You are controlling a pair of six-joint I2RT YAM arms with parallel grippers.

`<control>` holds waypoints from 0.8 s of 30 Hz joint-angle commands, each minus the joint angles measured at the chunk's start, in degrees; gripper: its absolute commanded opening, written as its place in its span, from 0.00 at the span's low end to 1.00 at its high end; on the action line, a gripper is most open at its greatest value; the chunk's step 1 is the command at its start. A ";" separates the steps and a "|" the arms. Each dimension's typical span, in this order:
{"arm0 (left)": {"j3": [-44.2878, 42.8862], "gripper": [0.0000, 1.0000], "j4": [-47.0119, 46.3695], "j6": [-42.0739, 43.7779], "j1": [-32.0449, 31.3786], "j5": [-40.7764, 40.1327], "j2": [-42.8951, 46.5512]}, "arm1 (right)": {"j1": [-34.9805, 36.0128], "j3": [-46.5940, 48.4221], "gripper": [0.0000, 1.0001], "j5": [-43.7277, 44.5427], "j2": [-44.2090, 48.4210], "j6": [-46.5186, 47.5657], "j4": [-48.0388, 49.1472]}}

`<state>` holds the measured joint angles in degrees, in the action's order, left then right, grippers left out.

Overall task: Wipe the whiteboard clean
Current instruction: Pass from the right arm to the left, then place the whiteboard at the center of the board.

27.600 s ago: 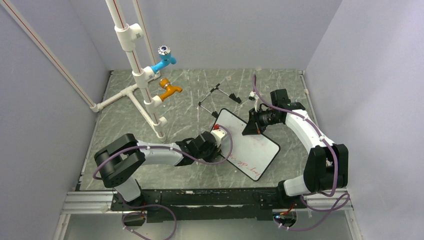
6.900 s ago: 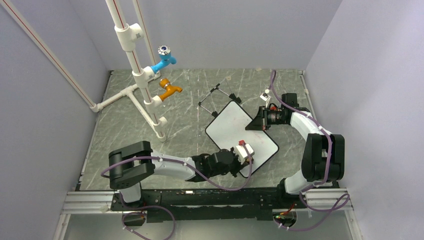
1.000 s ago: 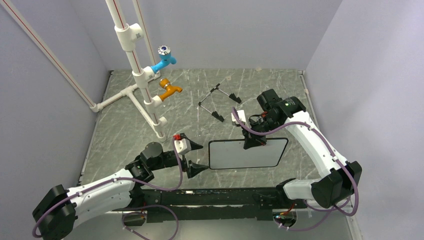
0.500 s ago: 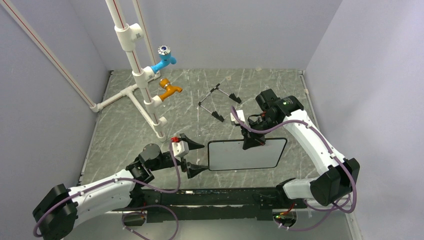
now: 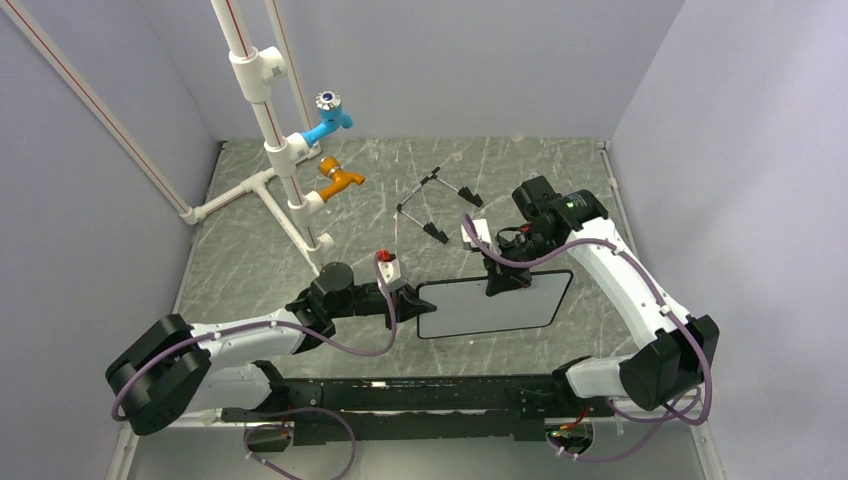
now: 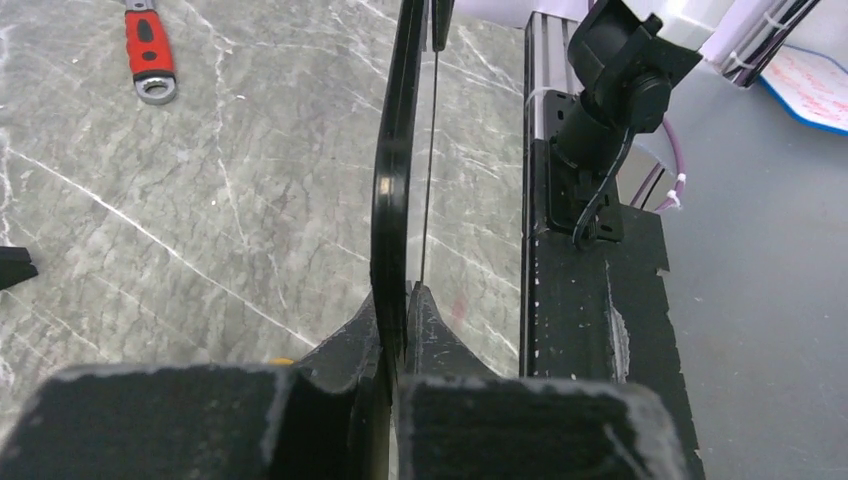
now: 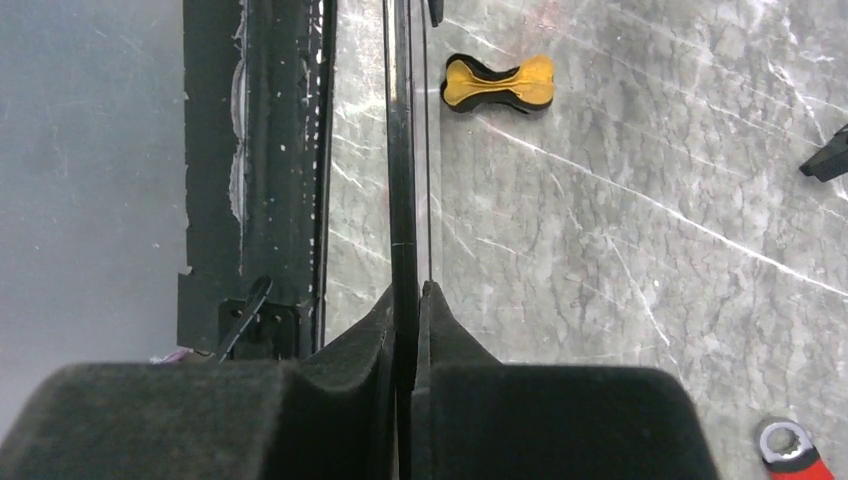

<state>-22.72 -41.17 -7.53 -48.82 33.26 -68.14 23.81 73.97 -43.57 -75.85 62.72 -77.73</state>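
The whiteboard (image 5: 500, 310) is in the air near the table's front, held between both arms, and its white face shows no red writing from above. My left gripper (image 5: 412, 297) is shut on its left edge. In the left wrist view the black frame (image 6: 390, 180) runs edge-on into the shut left gripper (image 6: 402, 305). My right gripper (image 5: 497, 283) is shut on the board's top edge. The right wrist view shows that same thin edge (image 7: 400, 150) pinched in the right gripper (image 7: 410, 295).
A yellow-black eraser (image 7: 498, 82) lies on the table beyond the board. A red wrench (image 6: 150, 55) lies nearby. The black wire easel (image 5: 437, 205) sits behind, and a white pipe stand (image 5: 290, 170) with blue and orange taps is at the back left. A black rail (image 5: 420, 395) runs along the near edge.
My left gripper moved right from its open stance beside the board and shut on the board's left edge. The right gripper kept its hold on the top edge.
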 commanded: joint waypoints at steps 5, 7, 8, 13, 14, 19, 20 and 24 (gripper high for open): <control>5.51 0.00 -5.77 -7.79 -0.35 -12.13 10.70 | -4.22 6.32 0.59 -2.76 0.87 -11.98 5.04; 5.48 0.00 -3.40 -8.74 -0.12 -16.06 14.75 | -9.28 11.52 0.70 -4.52 0.71 -12.35 3.21; 4.26 0.00 -0.77 -8.70 0.27 -17.66 16.34 | -13.31 14.75 0.75 -6.74 0.53 -11.73 1.51; -4.92 0.00 8.32 -8.29 2.21 -21.87 18.58 | -30.00 29.58 0.89 -15.75 0.89 -13.36 -2.89; -6.61 0.00 8.78 -8.29 2.55 -22.97 17.99 | -30.80 29.16 0.89 -16.17 1.99 -15.70 -0.95; -15.41 0.00 3.84 -9.12 5.33 -26.13 9.40 | -34.43 7.69 0.93 -15.75 11.65 -31.73 25.39; -16.94 0.00 3.45 -9.09 5.47 -27.11 7.69 | -35.43 4.85 0.93 -16.55 12.40 -32.87 27.59; -21.76 0.00 -0.37 -7.72 6.39 -31.21 0.91 | -40.53 -5.33 0.93 -21.84 13.44 -37.09 35.77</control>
<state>-38.48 -29.89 -15.57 -43.27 7.03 -63.48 -12.88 75.64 -59.53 -61.73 33.19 -55.46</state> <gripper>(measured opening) 0.050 0.929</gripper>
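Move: Both hands hold the whiteboard, the left at its left edge and the right at its top edge. The board's middle is about 15 cm to the left hand's right, and some 6 cm below the right hand. From the left hand, the whiteboard stand lies roughly 33 cm ahead, 4 cm right and 15 cm down. The eraser is 6 cm ahead, 1 cm right and 14 cm below, and the red wrench 30 cm ahead and 28 cm right on the table. Leftward first, by some 4 cm, the left hand draws with its grip on the board's edge kept shut, then heads forward and up about 10 cm each towards the stand, turning counter-clockwise about 30 degrees. Meanwhile the right opens wide, lets go of the top edge, and goes up, forward and right, away from the board, sinking a few centimetres at the end. ##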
